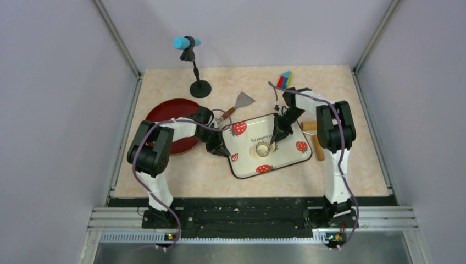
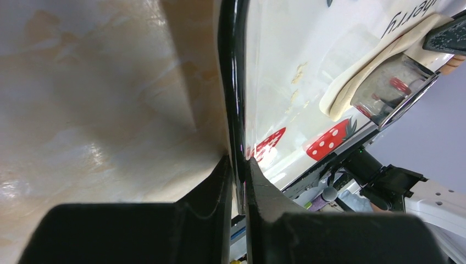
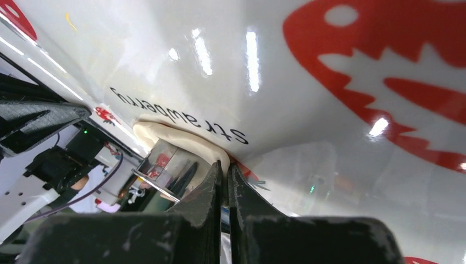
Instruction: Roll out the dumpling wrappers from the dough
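Note:
A white strawberry-print tray (image 1: 286, 158) lies mid-table. On it the dough (image 3: 176, 137) is a flat pale cream sheet, with a clear glass cup (image 1: 262, 149) standing on top. My right gripper (image 3: 224, 169) is shut, pinching the sheet's edge beside the cup (image 3: 165, 165). At the tray's left side, my left gripper (image 2: 237, 165) is clamped on the black rim (image 2: 233, 82). The left wrist view shows the dough (image 2: 373, 71) and cup (image 2: 393, 88) far across the tray. The dumpling wrappers are out of view.
A dark red plate (image 1: 176, 124) sits left of the tray under the left arm. A metal scraper (image 1: 240, 103) and a microphone stand (image 1: 197, 82) are behind. The wooden rolling pin (image 1: 317, 146) lies right of the tray, and a coloured block (image 1: 284, 80) sits at the back.

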{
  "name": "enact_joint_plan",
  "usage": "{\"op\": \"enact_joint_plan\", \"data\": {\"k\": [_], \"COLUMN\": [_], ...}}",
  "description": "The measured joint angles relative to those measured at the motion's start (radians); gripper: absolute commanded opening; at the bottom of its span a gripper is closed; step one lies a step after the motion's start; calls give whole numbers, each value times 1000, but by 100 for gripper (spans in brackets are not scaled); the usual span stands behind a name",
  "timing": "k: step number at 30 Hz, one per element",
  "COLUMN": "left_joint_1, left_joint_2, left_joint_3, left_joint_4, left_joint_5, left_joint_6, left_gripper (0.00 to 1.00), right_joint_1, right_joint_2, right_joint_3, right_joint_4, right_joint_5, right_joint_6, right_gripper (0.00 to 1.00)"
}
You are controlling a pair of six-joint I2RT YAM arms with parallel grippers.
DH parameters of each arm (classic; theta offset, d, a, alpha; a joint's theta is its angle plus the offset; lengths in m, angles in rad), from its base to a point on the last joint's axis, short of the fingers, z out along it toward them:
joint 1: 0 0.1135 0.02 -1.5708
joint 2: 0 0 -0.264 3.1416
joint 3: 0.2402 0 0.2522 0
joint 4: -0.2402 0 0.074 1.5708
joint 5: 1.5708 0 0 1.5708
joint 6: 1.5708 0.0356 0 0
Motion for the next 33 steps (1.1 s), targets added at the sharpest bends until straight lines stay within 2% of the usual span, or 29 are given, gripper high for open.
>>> {"op": "enact_joint_plan", "data": {"k": [17, 33], "left_joint_1": [-6, -13], "left_joint_2": [0, 2], "left_joint_3": [11, 22], "left_joint_4": [-16, -29], "left_joint_5": [-16, -29], "left_joint_6": [19, 20], "left_gripper": [0, 0], "right_joint_1": [-6, 6], "right_joint_2": [0, 44], "right_joint_3": [129, 245], "right_joint_4": [18, -46], "right_joint_5": [54, 38], "right_joint_6": [-2, -37], "right_gripper": [0, 0]}}
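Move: The right hand already pinches the dough trimming just outside the ring cutter, which stands about 3 cm to its left and 2 cm back, at much the same height. The tray's far rim lies roughly 10 cm straight ahead, and the rolling pin 13 cm to the right and 2 cm ahead. From the left hand, already gripping the tray's left rim, the ring cutter is some 10 cm to the right and 2 cm ahead. Keeping its closed pinch on the trimming, the right hand peels it off the tray and away from the ring cutter, first low and almost straight forward, then forward and rising, about 5 cm out and 3 cm up, while its fingertips swing forward some 10 degrees. The left hand stays put, still holding the tray's left rim against the pull, as the right hand eases back down slightly at the very end. ##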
